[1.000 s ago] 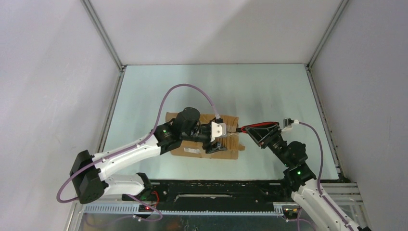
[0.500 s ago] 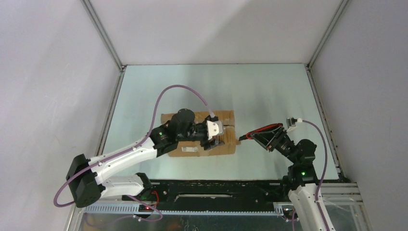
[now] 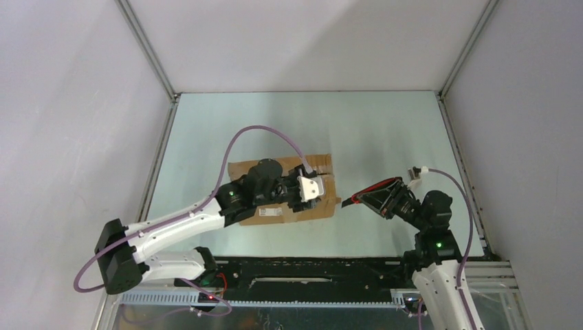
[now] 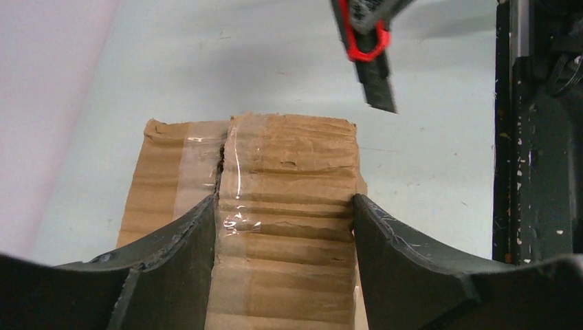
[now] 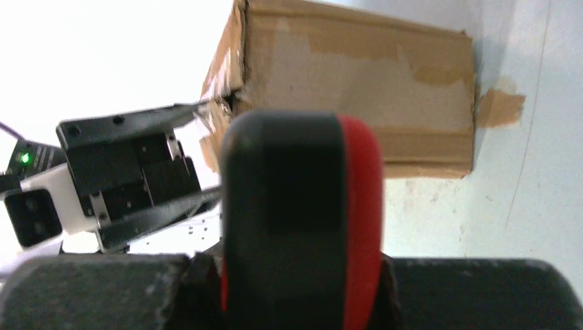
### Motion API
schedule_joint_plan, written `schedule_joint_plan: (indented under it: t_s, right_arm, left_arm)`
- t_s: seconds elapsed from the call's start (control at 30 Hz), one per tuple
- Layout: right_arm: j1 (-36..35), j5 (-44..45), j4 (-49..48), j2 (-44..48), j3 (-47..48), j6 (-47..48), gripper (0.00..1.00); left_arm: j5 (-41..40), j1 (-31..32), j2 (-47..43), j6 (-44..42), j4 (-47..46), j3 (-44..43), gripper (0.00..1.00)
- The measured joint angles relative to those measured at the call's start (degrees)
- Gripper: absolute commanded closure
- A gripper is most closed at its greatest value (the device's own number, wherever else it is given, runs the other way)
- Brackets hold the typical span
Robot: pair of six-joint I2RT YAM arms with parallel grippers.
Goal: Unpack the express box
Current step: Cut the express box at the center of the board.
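The express box (image 3: pixel 322 209), a brown taped carton, lies mid-table with its white label (image 3: pixel 269 214) facing the near edge. My left gripper (image 3: pixel 311 203) reaches over it. In the left wrist view its jaws (image 4: pixel 284 201) are shut on a strip of the box top (image 4: pixel 289 158), one finger in the cut seam and the other at the outer edge. My right gripper (image 3: pixel 393 199) is shut on a red-handled utility knife (image 3: pixel 375 190), whose tip hangs just right of the box, apart from it. The knife (image 5: pixel 302 206) fills the right wrist view, with the box (image 5: pixel 357 89) beyond it.
The pale green table (image 3: pixel 385 130) is closed in by grey walls with metal frame rails (image 3: pixel 457 158) at the sides. A black base rail (image 3: pixel 309 271) runs along the near edge. A loose tape tab (image 5: pixel 500 108) sticks out from the box's right end.
The right arm has drawn the knife back from the box's right end, toward the near right. The left gripper has shifted and turned the box slightly to the left.
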State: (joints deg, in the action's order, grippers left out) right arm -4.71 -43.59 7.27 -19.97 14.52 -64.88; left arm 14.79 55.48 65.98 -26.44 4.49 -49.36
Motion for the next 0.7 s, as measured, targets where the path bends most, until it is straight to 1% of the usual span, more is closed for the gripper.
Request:
schedule_joint_plan:
  t_s: [0.13, 0.17, 0.2, 0.27, 0.3, 0.37, 0.4, 0.5, 0.57, 0.63, 0.7]
  right_arm:
    - [-0.20, 3.89, 2.86, -1.33, 3.76, 3.15, 1.00]
    - [-0.20, 4.50, 3.13, -1.64, 4.00, 3.61, 1.00]
    - [-0.20, 5.07, 3.39, -1.95, 4.09, 3.96, 1.00]
    - [-0.20, 6.14, 4.31, -2.47, 4.09, 4.24, 1.00]
    - [-0.20, 6.49, 4.66, -2.64, 4.09, 4.35, 1.00]
    - [-0.33, 7.02, 5.03, -2.91, 4.09, 4.52, 1.00]
    - [-0.57, 7.30, 5.20, -2.91, 4.09, 4.52, 1.00]
    - [-1.95, 8.37, 5.77, -2.67, 4.37, 4.57, 1.00]
    - [-3.82, 9.38, 6.45, -2.47, 5.01, 4.81, 1.00]
    - [-6.03, 10.49, 7.41, -2.01, 5.81, 5.16, 1.00]
    - [-8.15, 11.26, 8.15, -1.66, 6.71, 5.60, 1.00]
  left_arm:
    - [-4.26, 3.45, -0.20, -4.37, 2.34, -1.03, 1.00]
    - [-4.68, 3.93, -0.37, -5.22, 2.73, -1.03, 0.97]
    - [-4.92, 4.31, -0.57, -5.75, 3.21, -1.03, 0.91]
    - [-5.11, 4.42, -0.52, -5.88, 4.28, -1.57, 0.66]
    - [-5.20, 4.26, -0.04, -5.40, 5.20, -2.36, 0.56]
    - [-5.60, 3.65, 2.36, -3.26, 8.00, -5.66, 0.26]
    - [-5.73, 3.17, 3.58, -1.88, 8.85, -7.15, 0.20]
    - [-5.95, 1.01, 6.51, 2.82, 10.82, -10.05, 0.15]
    - [-6.25, -0.39, 7.91, 5.88, 12.70, -11.34, 0.05]
    - [-6.47, -1.40, 9.05, 9.03, 14.78, -13.27, 0.01]
    - [-6.25, -2.05, 9.14, 11.80, 16.50, -14.95, 0.00]
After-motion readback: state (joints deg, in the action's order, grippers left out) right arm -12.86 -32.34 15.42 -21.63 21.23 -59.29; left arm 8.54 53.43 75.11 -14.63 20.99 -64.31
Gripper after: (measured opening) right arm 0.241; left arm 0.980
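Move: The left fingers still straddle the near top panel of the express box close to its right end. The box's middle is level with them front to back, about 10 cm to their left and 10 cm down, and the cut slit runs some 4 cm ahead. The cutter blade hangs about 8 cm to the right and 5 cm nearer the base. From the right hand, which holds the cutter, the box's middle is roughly 27 cm to the left, level front to back, and 9 cm down. The left gripper lets go of the box's near panel, opening almost fully after first easing back about 1 cm. It then swings some 4 cm forward towards the slit, tipping down and turning counter-clockwise. The right hand keeps its hold on the cutter off the box's right end, drifting about 1.5 cm forward and returning, slightly raised. ##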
